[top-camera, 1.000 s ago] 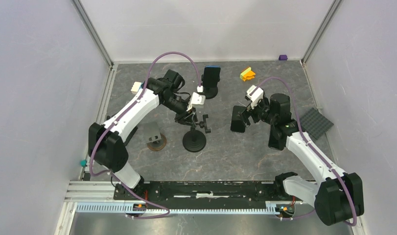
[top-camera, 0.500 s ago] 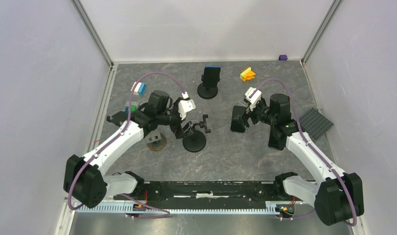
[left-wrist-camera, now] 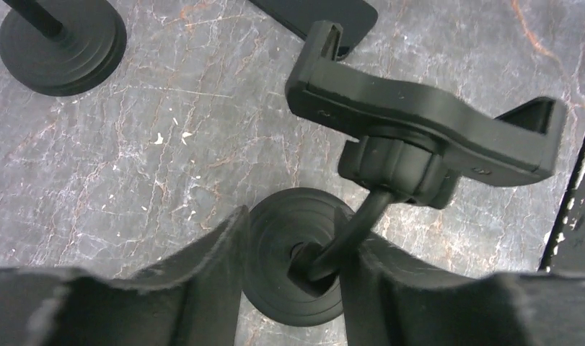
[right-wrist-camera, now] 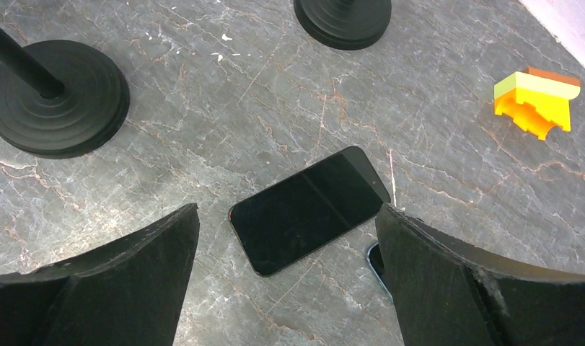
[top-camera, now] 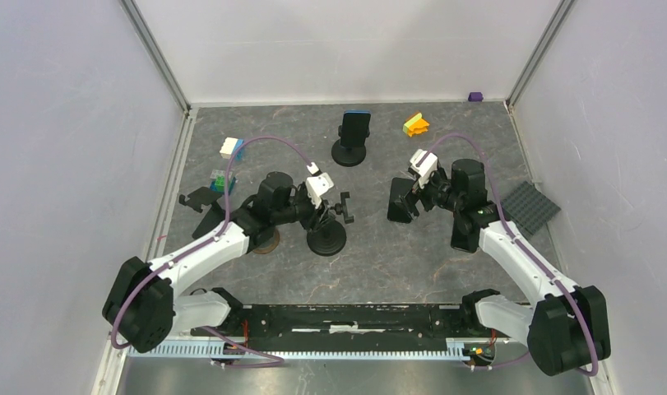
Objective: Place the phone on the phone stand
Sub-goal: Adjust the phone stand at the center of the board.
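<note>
The phone [top-camera: 400,200] lies flat and dark on the marble floor; in the right wrist view the phone [right-wrist-camera: 307,210] sits just ahead of my spread fingers. My right gripper [top-camera: 410,197] [right-wrist-camera: 287,216] hovers over it, open and holding nothing. The empty phone stand [top-camera: 326,237] has a round black base, a tilted stem and a clamp cradle [left-wrist-camera: 419,122]. My left gripper [top-camera: 321,219] [left-wrist-camera: 293,238] straddles its stem above the base [left-wrist-camera: 304,288]. One finger touches the stem, the other stands apart, so the jaws are open.
A second stand [top-camera: 350,141] at the back carries a blue-edged phone. A blue-edged phone [right-wrist-camera: 374,259] peeks from under my right finger. Yellow-orange block [top-camera: 416,125], purple block [top-camera: 475,96], grey baseplate [top-camera: 531,206], small coloured bricks [top-camera: 227,164] and black stand parts [top-camera: 200,206] lie around.
My left arm swung back from beside the far stand and dropped onto the near stand, its jaws opening wide, then narrowing around the stem. The right arm barely moved.
</note>
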`<state>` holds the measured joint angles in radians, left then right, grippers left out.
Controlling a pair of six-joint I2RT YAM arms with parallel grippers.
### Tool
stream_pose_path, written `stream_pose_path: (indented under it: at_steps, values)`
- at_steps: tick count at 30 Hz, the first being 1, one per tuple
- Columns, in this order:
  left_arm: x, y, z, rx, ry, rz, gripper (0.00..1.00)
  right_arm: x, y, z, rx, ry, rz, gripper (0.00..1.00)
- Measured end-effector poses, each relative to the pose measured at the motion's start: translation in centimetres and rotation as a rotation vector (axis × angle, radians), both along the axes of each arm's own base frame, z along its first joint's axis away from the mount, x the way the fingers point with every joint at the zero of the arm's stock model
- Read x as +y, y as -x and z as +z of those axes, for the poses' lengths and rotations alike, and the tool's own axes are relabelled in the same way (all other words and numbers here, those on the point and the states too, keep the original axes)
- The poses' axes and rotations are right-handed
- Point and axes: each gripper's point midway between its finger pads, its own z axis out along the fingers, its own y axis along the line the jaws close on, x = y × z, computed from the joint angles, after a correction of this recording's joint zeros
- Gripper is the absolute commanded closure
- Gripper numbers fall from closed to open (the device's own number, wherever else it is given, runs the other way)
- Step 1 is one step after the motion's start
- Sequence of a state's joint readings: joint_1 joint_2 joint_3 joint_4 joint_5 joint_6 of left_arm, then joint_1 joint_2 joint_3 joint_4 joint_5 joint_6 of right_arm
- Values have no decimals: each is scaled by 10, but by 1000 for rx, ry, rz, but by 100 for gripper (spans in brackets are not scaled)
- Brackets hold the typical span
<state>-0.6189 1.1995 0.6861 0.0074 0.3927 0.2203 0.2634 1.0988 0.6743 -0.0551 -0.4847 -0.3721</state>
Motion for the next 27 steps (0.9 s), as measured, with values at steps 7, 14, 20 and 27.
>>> stream_pose_path:
  at_steps: [7, 14, 20, 27]
  values:
    - [-6, 5, 5, -38, 9, -82, 85, -1, -1, -2, 1, 7, -5, 3]
    - [-8, 16, 6, -29, 0, -299, 98, -1, -1, -2, -1, 9, -4, 3]
    - [-18, 6, 19, 3, -26, -547, 98, -1, -1, -2, -4, 12, -2, 3]
    - [-27, -7, 21, -51, -53, -685, 91, -2, -1, -2, -6, 15, 0, 3]
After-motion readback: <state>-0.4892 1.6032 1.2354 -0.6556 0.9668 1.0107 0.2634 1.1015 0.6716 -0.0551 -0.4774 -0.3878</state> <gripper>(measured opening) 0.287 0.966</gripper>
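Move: The empty phone stand's stem is right at the left fingers, in the gap between them. Its clamp head sits about 5 cm to the right, 2 cm ahead and 2 cm higher, and its round base about 3 cm back and 13 cm below. The flat phone lies some 24 cm right, 9 cm ahead and 14 cm down; the loaded stand is about 24 cm ahead, 7 cm right and 6 cm lower. From the idle right hand, the empty stand's stem is about 25 cm left, 2 cm back and 2 cm lower. The phone stand's stem is pinched as the half-open left fingers close on it. Holding on, the left hand draws back about 1.5 cm, then swings right and up by 2 to 3 cm and forward again, its wrist turning roughly 40 degrees clockwise and taking the stand round with it. ##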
